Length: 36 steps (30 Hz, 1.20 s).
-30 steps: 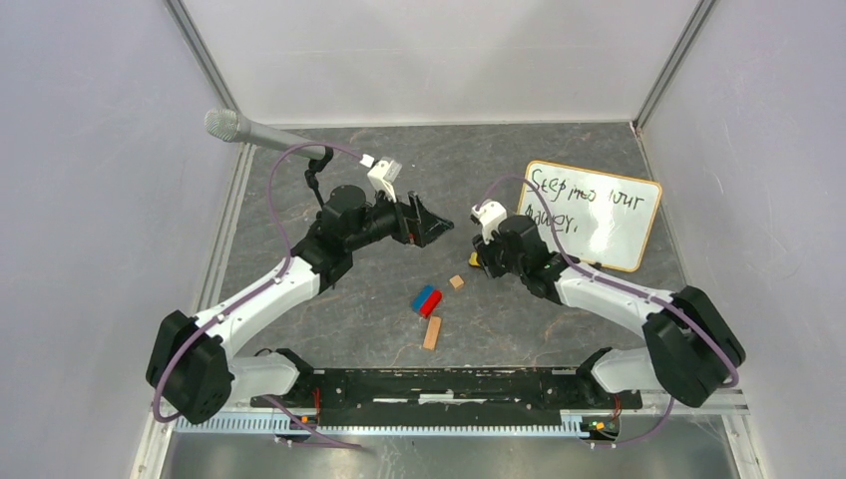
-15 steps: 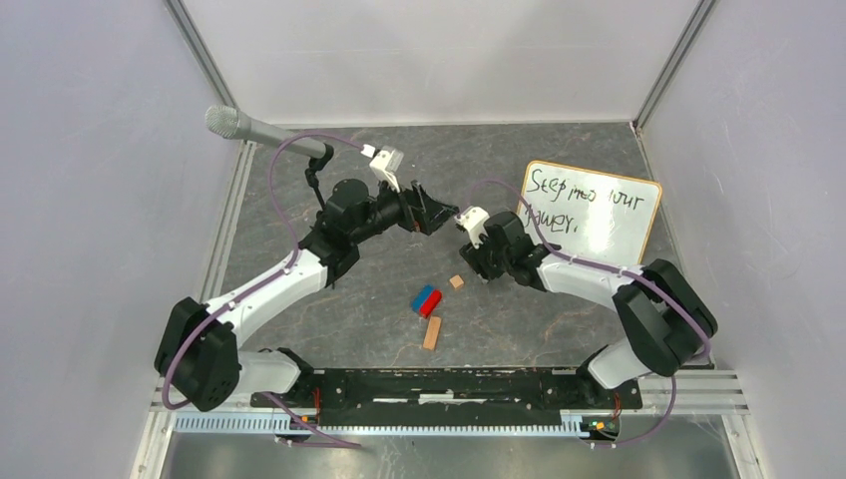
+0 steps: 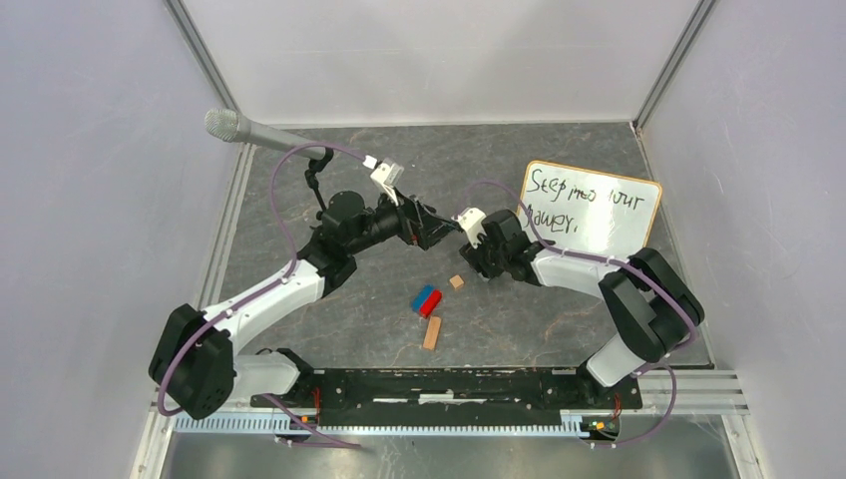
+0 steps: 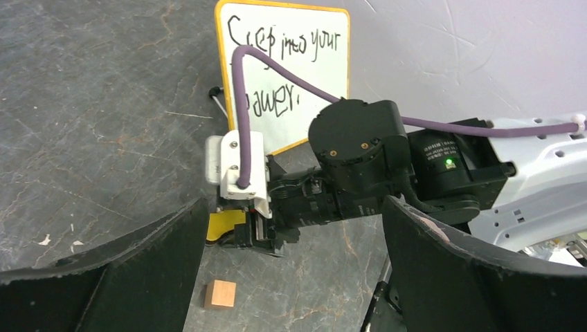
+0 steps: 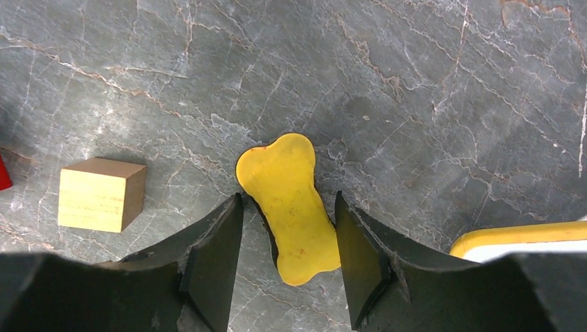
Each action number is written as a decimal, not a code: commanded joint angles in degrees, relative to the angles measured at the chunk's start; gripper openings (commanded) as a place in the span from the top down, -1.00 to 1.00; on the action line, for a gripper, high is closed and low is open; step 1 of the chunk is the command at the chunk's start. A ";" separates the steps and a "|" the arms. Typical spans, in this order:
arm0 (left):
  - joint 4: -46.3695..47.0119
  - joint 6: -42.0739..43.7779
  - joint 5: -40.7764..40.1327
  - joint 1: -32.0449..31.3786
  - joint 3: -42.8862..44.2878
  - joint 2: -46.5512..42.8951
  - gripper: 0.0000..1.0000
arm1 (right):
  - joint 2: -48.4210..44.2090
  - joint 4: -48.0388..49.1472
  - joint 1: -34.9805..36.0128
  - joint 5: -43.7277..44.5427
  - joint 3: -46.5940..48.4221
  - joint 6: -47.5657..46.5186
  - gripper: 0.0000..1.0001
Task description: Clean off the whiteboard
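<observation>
The whiteboard [image 3: 599,215] lies at the back right, with black handwriting and a tan-yellow frame; it also shows in the left wrist view [image 4: 291,69], and one corner shows in the right wrist view [image 5: 526,238]. A yellow bone-shaped eraser [image 5: 291,204] lies on the grey table left of the board. My right gripper [image 5: 287,200] is open and low over it, one finger on each side; the right finger is touching or almost touching it and a gap shows at the left. My left gripper [image 3: 439,225] is open and empty, pointing at the right gripper [image 4: 246,232] from the left.
A small wooden cube [image 3: 456,282] lies just left of the eraser, also seen in the right wrist view [image 5: 100,194]. A red-and-blue block [image 3: 426,300] and a wooden stick [image 3: 432,332] lie nearer the front. A microphone [image 3: 259,133] juts in at the back left. Walls enclose the table.
My right gripper has moved down and now straddles the eraser. My left gripper has hardly moved.
</observation>
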 commanded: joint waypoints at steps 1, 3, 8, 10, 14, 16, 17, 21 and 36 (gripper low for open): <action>3.74 3.50 1.69 -1.12 -0.46 -1.85 -0.99 | 0.51 1.21 -0.61 -1.02 2.73 -0.75 -0.15; 3.74 3.57 1.39 -1.41 -0.50 -2.17 -0.99 | 0.63 1.10 -0.68 -1.44 2.80 -0.74 -0.12; 4.09 3.72 -0.17 -2.18 -1.82 -3.17 -0.99 | -0.83 1.39 -0.68 -2.16 1.57 -0.01 0.33; 4.44 3.66 -1.22 -2.65 -2.50 -3.41 -0.99 | -1.93 2.51 -0.68 -2.61 0.67 0.55 0.39; 4.36 3.22 -3.93 -4.26 -2.90 -4.09 -0.99 | -5.05 2.82 -0.75 -0.31 -1.23 2.90 0.56; 4.17 4.22 -7.26 -6.61 -2.90 -4.00 -0.99 | -8.39 2.98 -0.92 3.02 -2.94 5.02 0.61; 3.49 4.95 -9.44 -8.64 -2.66 -3.58 -0.99 | -10.21 3.06 -1.01 4.77 -3.87 6.10 0.63; 1.90 5.07 -18.34 -14.08 -0.27 -0.04 -0.99 | -20.26 -0.92 -2.07 18.18 -7.30 12.45 0.65; -0.83 4.00 -10.86 -15.39 29.10 33.96 -0.95 | -43.12 -2.96 -20.62 34.27 -13.61 15.01 0.71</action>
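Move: The yellow bone-shaped eraser is already between the right hand's open pads, practically at the hand point. From that hand the wooden cube is some 5 cm left and 2 cm back, the red-blue block about 10 cm left and 5 cm back, and the whiteboard's middle roughly 20 cm right, 10 cm ahead and 3 cm higher. From the left hand the whiteboard is about 26 cm right, 12 cm ahead and 20 cm below, the eraser 6 cm right, 2 cm ahead and 24 cm below. Staying in place at first, the right hand closes its pads on the eraser's sides and pinches it, then lifts about 14 cm while sweeping 20 cm right to the whiteboard's near edge, turning clockwise some 50 degrees as its fingers tip up. The left hand, fingers wide open, eases back a little, then swings right and lower, finally forward too, towards the board's left part. ##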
